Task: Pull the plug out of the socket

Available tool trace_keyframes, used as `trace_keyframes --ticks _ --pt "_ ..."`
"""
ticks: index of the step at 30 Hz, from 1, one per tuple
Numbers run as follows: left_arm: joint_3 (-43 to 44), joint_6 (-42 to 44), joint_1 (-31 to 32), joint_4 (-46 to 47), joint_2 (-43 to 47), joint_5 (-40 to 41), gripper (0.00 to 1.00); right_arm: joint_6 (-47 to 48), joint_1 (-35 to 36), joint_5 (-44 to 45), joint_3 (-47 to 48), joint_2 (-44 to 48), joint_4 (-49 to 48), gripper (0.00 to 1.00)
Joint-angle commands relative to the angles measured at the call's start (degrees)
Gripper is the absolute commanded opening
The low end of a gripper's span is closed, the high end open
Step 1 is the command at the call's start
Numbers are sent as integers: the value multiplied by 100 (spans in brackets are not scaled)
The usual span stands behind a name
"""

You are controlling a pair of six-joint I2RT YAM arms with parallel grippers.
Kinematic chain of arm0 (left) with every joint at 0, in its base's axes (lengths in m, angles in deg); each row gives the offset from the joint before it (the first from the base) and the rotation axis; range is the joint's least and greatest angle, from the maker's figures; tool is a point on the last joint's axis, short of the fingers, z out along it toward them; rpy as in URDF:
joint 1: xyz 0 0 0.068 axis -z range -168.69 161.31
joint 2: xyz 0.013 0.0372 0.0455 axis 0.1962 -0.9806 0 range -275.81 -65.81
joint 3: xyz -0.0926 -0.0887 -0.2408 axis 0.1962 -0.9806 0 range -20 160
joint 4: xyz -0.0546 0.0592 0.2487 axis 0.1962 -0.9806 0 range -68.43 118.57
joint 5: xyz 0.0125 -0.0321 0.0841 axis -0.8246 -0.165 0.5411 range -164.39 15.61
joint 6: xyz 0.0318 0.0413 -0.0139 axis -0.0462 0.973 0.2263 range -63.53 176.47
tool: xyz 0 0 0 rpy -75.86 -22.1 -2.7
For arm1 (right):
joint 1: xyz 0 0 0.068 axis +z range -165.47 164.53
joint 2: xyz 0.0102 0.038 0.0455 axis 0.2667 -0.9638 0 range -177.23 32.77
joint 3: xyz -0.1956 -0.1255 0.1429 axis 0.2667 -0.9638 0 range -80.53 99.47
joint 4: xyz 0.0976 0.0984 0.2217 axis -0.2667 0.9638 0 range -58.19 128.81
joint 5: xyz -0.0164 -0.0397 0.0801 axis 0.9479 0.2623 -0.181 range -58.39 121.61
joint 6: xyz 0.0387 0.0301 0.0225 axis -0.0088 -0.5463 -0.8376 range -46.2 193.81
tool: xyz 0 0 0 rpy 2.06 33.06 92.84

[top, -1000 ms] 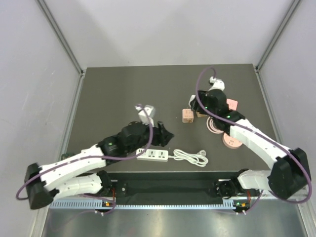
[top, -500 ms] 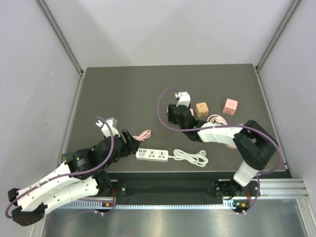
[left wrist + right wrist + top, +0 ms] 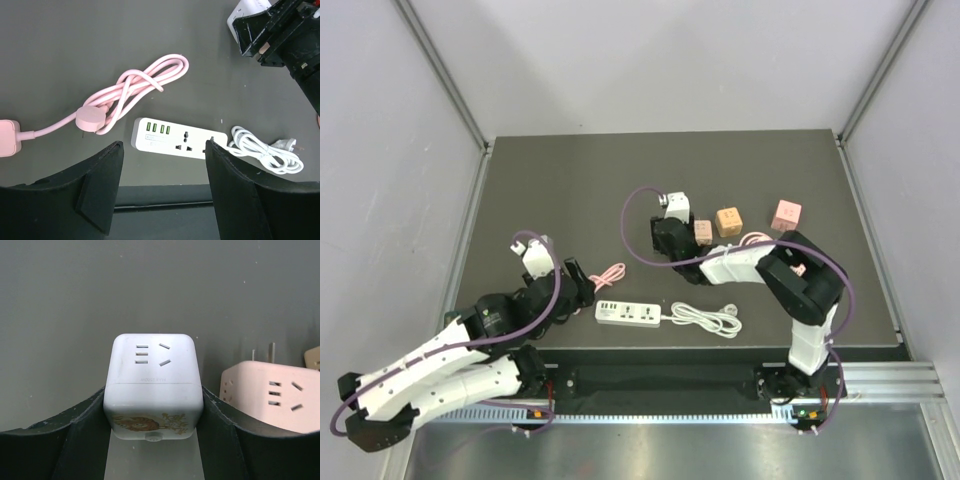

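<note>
In the right wrist view my right gripper (image 3: pixel 152 390) is shut on a white cube socket (image 3: pixel 152 375), with both fingers pressed to its sides; no plug shows in its visible faces. From above, that gripper (image 3: pixel 662 240) reaches left across the table's middle. A white power strip (image 3: pixel 628 315) lies near the front edge with empty outlets (image 3: pixel 175 142). A coiled pink cable (image 3: pixel 135 90) with a round pink plug (image 3: pixel 90 119) lies loose just left of it. My left gripper (image 3: pixel 164 144) hangs open to the left of the strip and holds nothing.
A pink cube socket (image 3: pixel 270 395) with two prongs sits right beside the held cube. An orange cube (image 3: pixel 727 221) and another pink cube (image 3: pixel 786 214) lie further right. A coiled white cord (image 3: pixel 705 318) trails from the strip's right end. The table's front edge (image 3: pixel 160 190) is just below the left fingers.
The right arm has swung left across the table to the middle. The left arm has pulled back from the strip to the near left. The pink cable now lies left of the strip.
</note>
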Motion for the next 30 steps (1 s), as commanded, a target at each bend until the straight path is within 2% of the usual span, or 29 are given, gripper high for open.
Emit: trace_keyframes --ticks 1,7,11,13,14,18,22,25,27,30 --pt "148 -5 -19 216 -113 214 71 87 53 124 436 -140 -170 12" --pt "279 84 -71 279 -368 126 71 87 53 10 639 -343 50 27" --pt "385 48 -290 59 -447 -84 71 113 44 -148 761 -404 234 52" --pt "394 75 -431 -38 -404 -199 71 105 53 -183 884 -413 339 59" --pt "394 92 -484 -56 -386 -321 71 113 53 -183 911 -378 375 69" --pt "438 347 -826 -47 -412 -717 72 201 53 -210 998 -290 445 84" --pt "657 776 -1370 -82 -727 -1043 72 254 53 -236 1078 7 586 95" --pt "1070 1084 -1705 -275 -939 -965 72 394 44 -358 1262 262 735 100" --pt "1500 1295 -1881 -512 -1053 -807 72 561 53 -682 1552 307 753 100" --pt "2247 1332 -1961 -960 -1141 -395 72 974 62 -1736 2114 88 639 100"
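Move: The white plug is already in the right fingers, and its spot on bare table is almost beneath them, about 1 cm ahead, 1 cm left and 1 cm down. From the right hand, the peach plug stands some 7 cm right and 2 cm ahead, the tan plug about 13 cm right and 6 cm ahead, and the power strip 15 cm back and 8 cm left. From the left hand, that spot is roughly 19 cm ahead, 13 cm right and 13 cm lower. The white plug, still pinched, is eased about 1.5 cm forward-left and slightly down beside the peach plug; then the right fingers spread wide and let go. The right hand lifts away some 5 cm, swinging left and turning slightly counter-clockwise late on. The empty left hand, still open, creeps forward, then moves up, forward and left, about 6 cm overall. ##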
